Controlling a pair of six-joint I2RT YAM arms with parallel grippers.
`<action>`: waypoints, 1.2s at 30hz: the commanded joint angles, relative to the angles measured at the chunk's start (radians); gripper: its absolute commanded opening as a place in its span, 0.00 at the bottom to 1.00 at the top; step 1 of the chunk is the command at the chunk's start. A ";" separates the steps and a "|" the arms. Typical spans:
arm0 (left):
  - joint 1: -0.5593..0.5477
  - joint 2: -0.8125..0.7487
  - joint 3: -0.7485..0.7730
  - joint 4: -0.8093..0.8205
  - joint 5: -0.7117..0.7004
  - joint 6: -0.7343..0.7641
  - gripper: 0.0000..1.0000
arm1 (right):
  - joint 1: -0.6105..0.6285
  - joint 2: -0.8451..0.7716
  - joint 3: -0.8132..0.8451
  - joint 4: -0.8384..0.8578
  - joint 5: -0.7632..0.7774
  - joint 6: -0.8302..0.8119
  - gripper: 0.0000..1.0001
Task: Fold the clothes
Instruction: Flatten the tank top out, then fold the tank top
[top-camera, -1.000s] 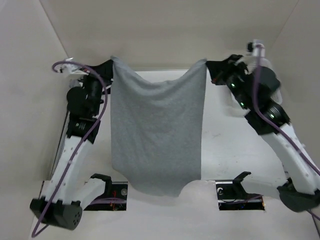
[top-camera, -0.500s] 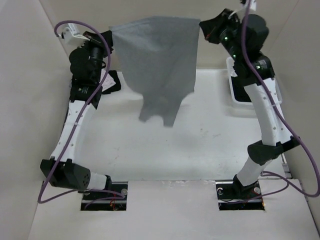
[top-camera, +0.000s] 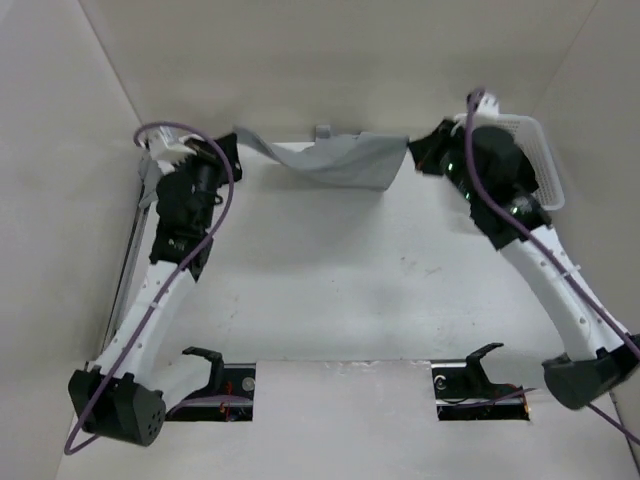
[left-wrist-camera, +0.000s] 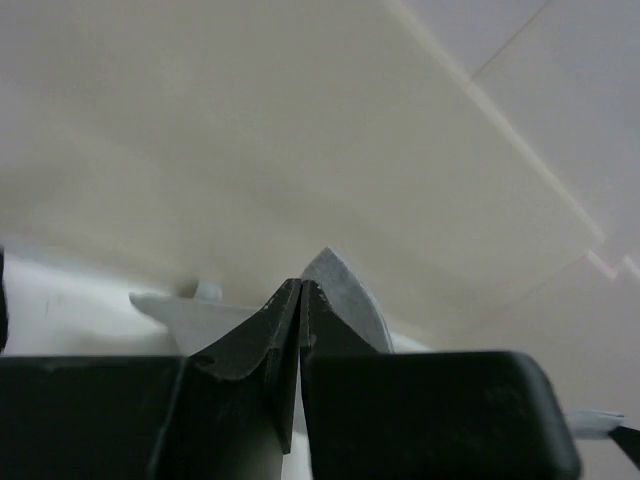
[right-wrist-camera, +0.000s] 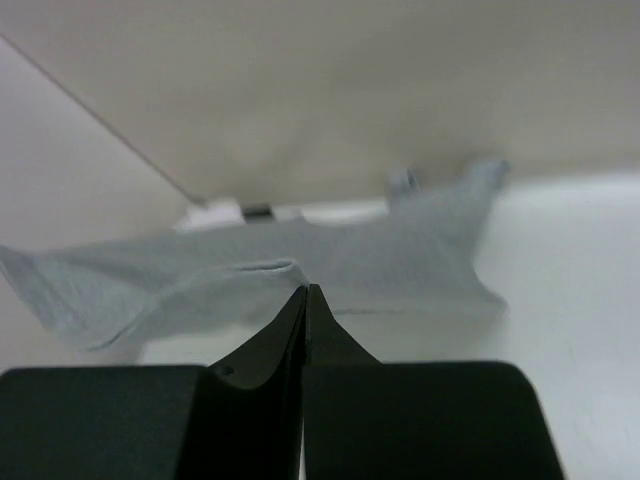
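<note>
The clothes, a gray knit top, stretch in a narrow band above the far end of the table, between my two grippers. My left gripper is shut on the top's left corner. In the left wrist view its jaws are pressed together, with gray fabric sticking out past the tips. My right gripper is shut on the right corner. In the right wrist view the fabric spreads away from the shut jaws toward the back wall, and a hem fold sits right at the tips.
A white slatted basket stands at the far right behind the right arm. White walls close in the table at the back and on both sides. Two black brackets sit by the arm bases at the near edge.
Both arms swung the hanging top up and away, then lowered it. It hung as a wide sheet over the table and now is held in the air as a narrow band toward the far edge.
</note>
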 joint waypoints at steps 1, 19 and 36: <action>-0.067 -0.175 -0.272 0.060 -0.069 -0.018 0.02 | 0.074 -0.204 -0.349 0.106 0.057 0.012 0.00; -0.288 -0.917 -0.694 -0.739 -0.216 -0.188 0.03 | 0.803 -0.708 -1.133 -0.108 0.304 0.486 0.00; -0.069 0.387 -0.151 0.130 -0.232 -0.035 0.03 | -0.056 0.062 -0.569 0.255 -0.065 0.120 0.00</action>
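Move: Both hands already pinch the hem corners of the tank top, its body hanging in the air. The open table where it comes to lie is about 45 cm below them, centred some 13 cm right of and 2 cm behind the left hand, and 13 cm left of and 1 cm behind the right. The clothes stack is about 12 cm ahead and 16 cm left of the left hand; the laundry basket, roughly 13 cm ahead and 28 cm right of the right hand. Keeping their pinch on the tank top's hem corners, both hands swing quickly down and back towards the robot, the left dropping about 25 cm, the right nearly 35. They then sweep forward again, still low, the right rising a little and the left finishing slightly ahead of its start. Both wrists tip fingers-down about 30 degrees overall. ##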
